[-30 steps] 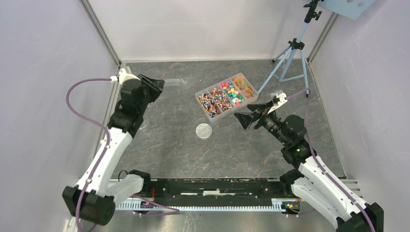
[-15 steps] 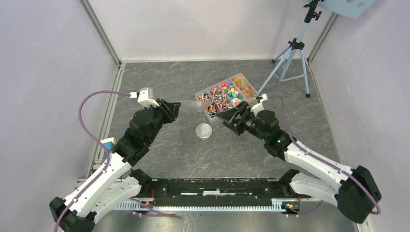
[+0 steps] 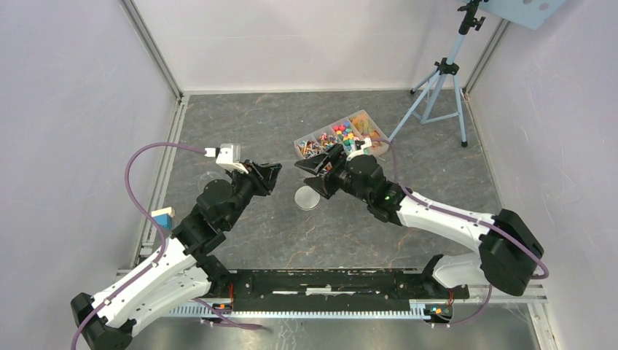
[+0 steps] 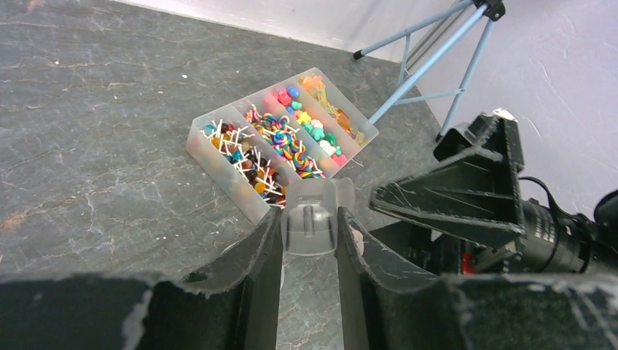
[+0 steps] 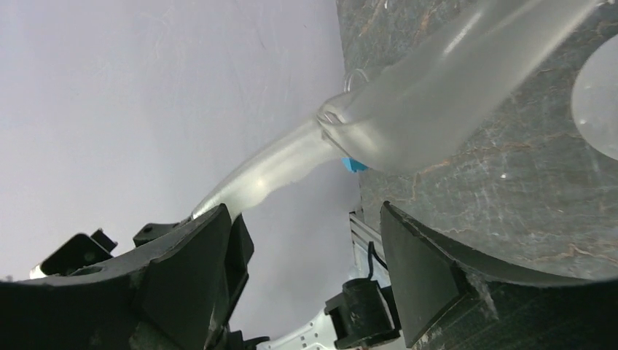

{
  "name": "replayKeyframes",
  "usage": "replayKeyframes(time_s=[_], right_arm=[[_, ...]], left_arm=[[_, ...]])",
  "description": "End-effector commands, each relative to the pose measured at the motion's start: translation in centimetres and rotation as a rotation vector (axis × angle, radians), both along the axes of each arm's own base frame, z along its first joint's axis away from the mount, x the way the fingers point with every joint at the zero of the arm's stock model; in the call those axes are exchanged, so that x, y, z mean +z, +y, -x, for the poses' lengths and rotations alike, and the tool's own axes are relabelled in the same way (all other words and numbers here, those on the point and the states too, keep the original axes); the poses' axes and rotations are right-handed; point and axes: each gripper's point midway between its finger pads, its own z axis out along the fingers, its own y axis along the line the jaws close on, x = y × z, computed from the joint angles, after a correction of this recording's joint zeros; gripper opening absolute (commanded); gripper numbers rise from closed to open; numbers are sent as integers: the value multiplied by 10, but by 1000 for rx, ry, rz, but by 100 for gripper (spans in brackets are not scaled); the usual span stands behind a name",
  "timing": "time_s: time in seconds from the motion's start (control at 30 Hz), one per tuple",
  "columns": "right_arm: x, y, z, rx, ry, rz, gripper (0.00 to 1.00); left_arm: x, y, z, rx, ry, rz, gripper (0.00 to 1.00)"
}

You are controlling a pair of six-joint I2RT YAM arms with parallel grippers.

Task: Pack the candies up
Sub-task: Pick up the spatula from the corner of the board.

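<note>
The candies (image 3: 342,138) lie sorted in a clear compartment tray (image 3: 368,117) at the back centre; they also show in the left wrist view (image 4: 288,142). My left gripper (image 3: 275,171) is shut on a clear plastic scoop (image 4: 310,227) and holds it above the floor, left of the tray. The scoop stretches across the right wrist view (image 5: 437,95). My right gripper (image 3: 310,169) is open, facing the left gripper, its jaws wide apart just short of the scoop (image 5: 302,211). The round grey lid (image 3: 307,197) lies flat below both grippers.
A light blue tripod (image 3: 437,80) stands at the back right, beside the tray. Pale walls close in the left, back and right sides. The right arm's wrist (image 4: 466,197) fills the space right of the left gripper. The lid's edge shows in the right wrist view (image 5: 601,102).
Both arms have swung in toward the middle. The left gripper carried the scoop right and nearer. The right gripper moved left past the tray's near corner and now faces the scoop.
</note>
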Motion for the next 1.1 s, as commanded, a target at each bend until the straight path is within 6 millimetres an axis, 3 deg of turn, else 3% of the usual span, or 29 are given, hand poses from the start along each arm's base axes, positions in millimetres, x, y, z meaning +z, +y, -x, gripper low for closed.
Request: replayKeyframes(time_s=[0.0, 0.27, 0.63, 0.73, 0.83, 0.9, 0.97, 1.07], right_arm=[[34, 19, -15, -15, -11, -104, 81], [34, 37, -24, 4, -24, -126, 65], [34, 31, -21, -1, -78, -175, 19], [37, 31, -20, 3, -111, -183, 14], [42, 24, -18, 3, -181, -209, 11], [45, 17, -16, 12, -236, -232, 6], [43, 12, -10, 59, -283, -236, 3], [37, 1, 3, 126, -351, -258, 0]], left_arm=[[22, -4, 1, -23, -95, 15, 2], [12, -18, 8, -106, -81, -5, 2], [6, -36, 15, -204, -58, -14, 6], [7, -40, 18, -231, -54, -8, 23], [7, -39, 21, -235, -34, -7, 62], [5, -34, 22, -222, -10, -16, 77], [0, -27, 24, -194, 39, -41, 84], [-3, -20, 30, -193, 83, -81, 86]])
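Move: The left hand holds the clear spatula by the end of its handle. The free stretch of handle lies about 3 cm ahead and 2 cm right of it, some 3 cm ahead, 5 cm left and 4 cm above the open right hand. Below the right hand by about 20 cm, the candy box lies 12 cm ahead and 11 cm right, the round lid about 1 cm back and 2 cm right. The right hand reaches 4 cm forward-left, pinches the spatula's handle and eases back; the left drifts rightward, then opens. ##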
